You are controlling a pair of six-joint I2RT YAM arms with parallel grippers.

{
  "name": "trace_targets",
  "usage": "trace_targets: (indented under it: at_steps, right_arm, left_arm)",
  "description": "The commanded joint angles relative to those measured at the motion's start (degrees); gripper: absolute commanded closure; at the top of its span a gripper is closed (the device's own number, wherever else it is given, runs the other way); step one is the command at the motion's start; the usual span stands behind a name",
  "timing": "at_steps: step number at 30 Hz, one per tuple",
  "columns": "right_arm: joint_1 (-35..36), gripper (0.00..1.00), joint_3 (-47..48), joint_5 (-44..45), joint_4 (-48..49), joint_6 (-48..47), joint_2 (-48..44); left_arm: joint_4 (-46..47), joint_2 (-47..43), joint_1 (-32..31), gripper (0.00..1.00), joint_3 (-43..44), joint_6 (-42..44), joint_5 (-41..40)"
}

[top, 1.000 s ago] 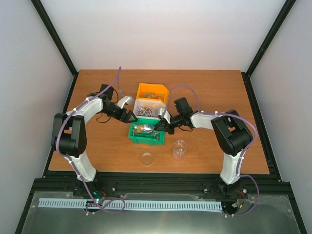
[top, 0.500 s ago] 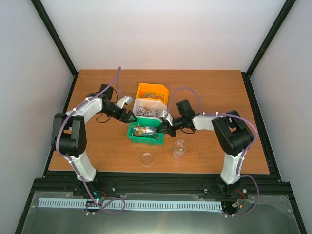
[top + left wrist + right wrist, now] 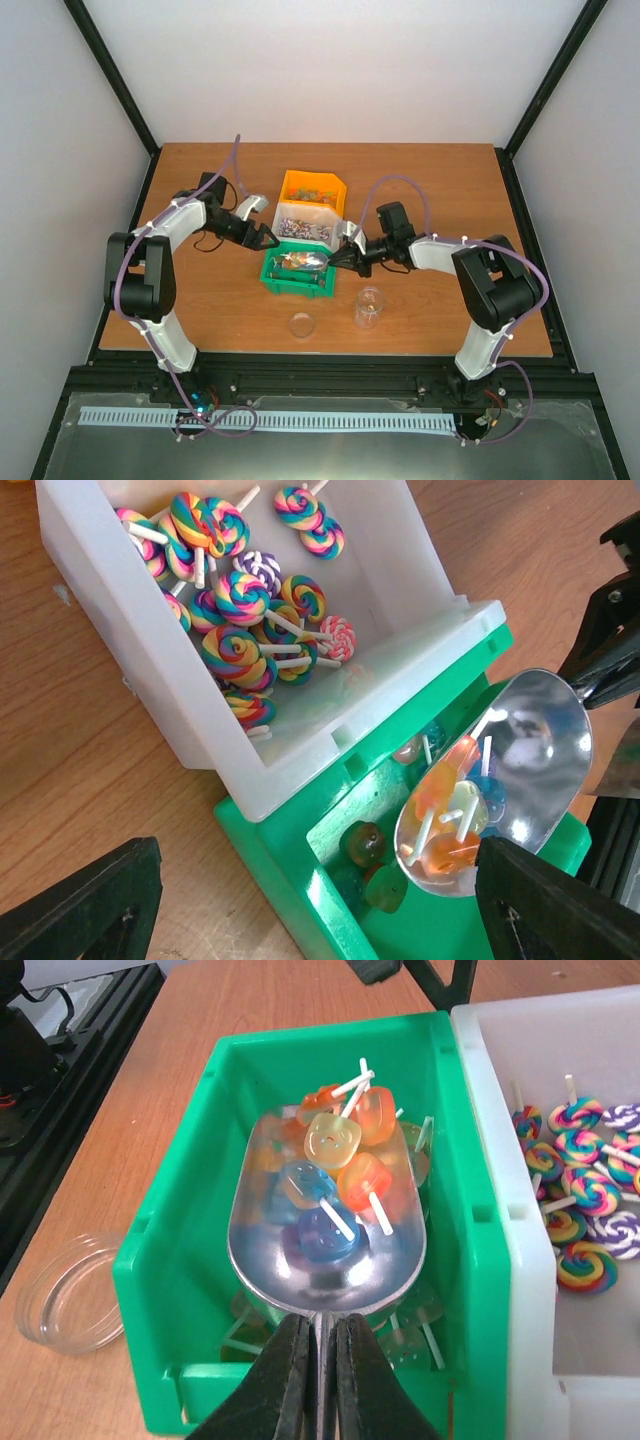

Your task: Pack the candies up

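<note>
My right gripper [image 3: 320, 1360] is shut on the handle of a silver scoop [image 3: 330, 1250], which hangs level over the green bin [image 3: 170, 1260]. In the scoop lie several candies [image 3: 335, 1160]: translucent orange, yellow and blue lollipops with white sticks. More candies [image 3: 365, 842] rest on the green bin's floor. In the top view the scoop [image 3: 305, 262] sits over the green bin [image 3: 270, 276], with the right gripper [image 3: 345, 258] at its right end. My left gripper [image 3: 268, 237] stands open and holds nothing, left of the white bin [image 3: 322, 215] and above the green bin's corner [image 3: 318, 880].
The white bin [image 3: 150, 650] holds swirl lollipops [image 3: 245, 600] and touches the green bin. An orange bin [image 3: 312, 188] stands behind it. A clear jar [image 3: 368, 308] and its lid [image 3: 302, 324] lie in front of the bins.
The right arm has drawn back to the right and the scoop has come up out of the green bin's candies with a load. The left gripper has barely moved.
</note>
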Motion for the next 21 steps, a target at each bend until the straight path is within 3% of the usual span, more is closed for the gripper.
trace_targets:
  at_steps: [1, 7, 11, 21]
  right_arm:
    - [-1.8, 0.97, -1.5, -3.8, 2.6, 0.4, -2.8]
    - [-2.5, 0.97, -1.7, -6.3, 8.9, 6.3, -4.4]
    - [-2.5, 0.97, -1.8, -6.4, 14.3, 11.1, -5.7]
    - [-4.4, 0.97, 1.2, -7.6, 6.0, 9.9, -12.9]
  left_arm:
    - [0.4, -2.1, 1.2, 0.12, 1.3, -1.2, 4.1]
    - [0.0, -4.3, 2.6, 0.1, 1.0, 0.2, 12.9]
    - [0.0, -5.5, 3.0, 0.08, 0.9, 0.5, 13.4]
    - [1.1, -6.4, 3.2, 0.08, 0.4, -0.5, 12.1]
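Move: My right hand holds the candy-filled scoop inside the green box, whose middle is about 8 cm to this hand's left, 1 cm ahead and 7 cm below. The jar that the candies go into stands some 7 cm back and 7 cm right; the white box is 10 cm ahead and 6 cm left. From my empty left hand the scoop's bowl is roughly 4 cm back and 6 cm right, the jar 12 cm back and 21 cm right. I lift the loaded scoop almost straight up out of the green box with my right hand, about 7 cm, keeping the handle pinched and tilting its bowl end up some 10 degrees. My left hand rises about 5 cm alongside, touching nothing I can see, its open fingers swinging up some 10 degrees towards my right. ##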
